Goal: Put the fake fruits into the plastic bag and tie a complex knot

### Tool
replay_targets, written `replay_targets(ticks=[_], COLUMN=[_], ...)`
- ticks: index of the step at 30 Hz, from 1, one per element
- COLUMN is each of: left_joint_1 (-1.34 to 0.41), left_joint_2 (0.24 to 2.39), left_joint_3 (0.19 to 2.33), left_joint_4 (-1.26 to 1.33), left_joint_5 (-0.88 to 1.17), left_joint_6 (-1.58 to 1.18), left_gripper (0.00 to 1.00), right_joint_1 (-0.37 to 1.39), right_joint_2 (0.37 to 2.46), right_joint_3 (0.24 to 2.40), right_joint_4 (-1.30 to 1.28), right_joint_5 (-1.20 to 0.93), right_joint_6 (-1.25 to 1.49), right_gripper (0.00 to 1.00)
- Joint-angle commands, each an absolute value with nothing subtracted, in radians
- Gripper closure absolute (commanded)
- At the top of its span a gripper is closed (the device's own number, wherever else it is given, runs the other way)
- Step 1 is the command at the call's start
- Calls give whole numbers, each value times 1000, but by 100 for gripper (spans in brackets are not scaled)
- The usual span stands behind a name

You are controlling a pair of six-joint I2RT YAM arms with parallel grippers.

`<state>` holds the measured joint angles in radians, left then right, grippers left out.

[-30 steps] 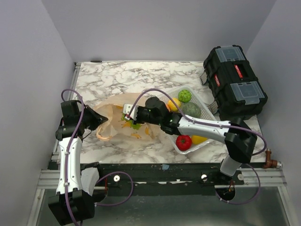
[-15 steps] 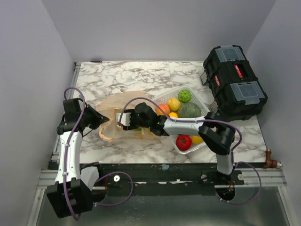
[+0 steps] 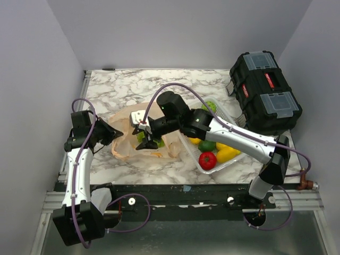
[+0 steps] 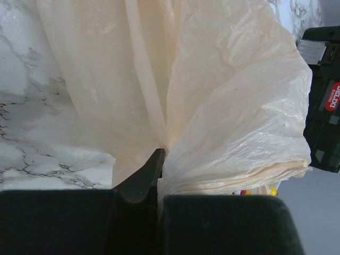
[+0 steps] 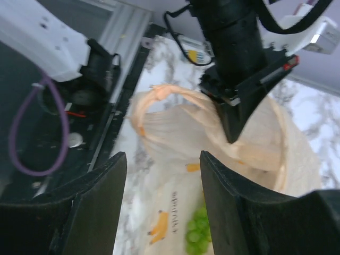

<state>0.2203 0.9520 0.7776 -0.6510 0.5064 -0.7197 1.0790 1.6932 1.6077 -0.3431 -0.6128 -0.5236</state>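
Observation:
The pale-orange plastic bag (image 3: 130, 139) lies open on the marble table, left of centre. My left gripper (image 3: 110, 133) is shut on the bag's left edge and holds it up; in the left wrist view the plastic (image 4: 223, 106) is pinched between the jaws. My right gripper (image 3: 148, 142) is open and empty, hovering over the bag's mouth. In the right wrist view a green grape bunch (image 5: 198, 232) lies inside the bag (image 5: 175, 138), between my fingers (image 5: 101, 202), and a handle loop (image 5: 159, 93) stands up. No knot is in view.
A white lattice basket (image 3: 231, 113) right of the bag holds a red tomato (image 3: 207, 160), a yellow fruit (image 3: 227, 153) and green fruits (image 3: 209, 145). A black toolbox (image 3: 264, 91) stands at the back right. The right arm spans from the basket to the bag.
My right arm has lifted from deep in the bag to above its mouth, its gripper now open. The grapes stay in the bag. The left gripper has kept its hold.

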Motion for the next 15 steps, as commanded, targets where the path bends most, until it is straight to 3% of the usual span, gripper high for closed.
replay_targets(ticks=[1, 5, 10, 15], left_joint_1=[223, 223, 223, 223], left_joint_2=[924, 912, 907, 913], left_joint_3=[783, 772, 768, 765], left_joint_4=[-631, -624, -623, -615], left_joint_5=[514, 514, 513, 518], left_joint_6=[-732, -735, -736, -739], left_gripper=[100, 100, 100, 100], right_joint_1=[1063, 934, 635, 440], right_joint_2=[1686, 1568, 1507, 1487], right_joint_3=[1699, 1605, 1530, 1407], right_joint_4=[-666, -595, -612, -597], right_joint_5=[-755, -727, -698, -428], right_joint_6=[-362, -272, -229, -319], right_gripper=[40, 37, 26, 18])
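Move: The right hand hangs empty above the open bag, the grapes already lying inside about 13 cm ahead and 25 cm below. The yellow fruit in the basket is some 21 cm to this hand's right, 19 cm ahead and 23 cm down; the peach lies about 16 cm ahead and 15 cm right, the orange fruit 11 cm ahead and 21 cm right, the melon 14 cm ahead and 29 cm right. From the left hand, the yellow fruit is roughly 33 cm right and 9 cm ahead. Rightward and forward, after a tiny drift back, the empty right hand swings fast and nearly level from above the bag to over the basket's left end, about 19 cm right and 15 cm forward. On the way it turns some 35 degrees clockwise, tips its fingers down about 20, and spreads them wider. The left hand stays nearly in place, still pinching the bag's rim. ##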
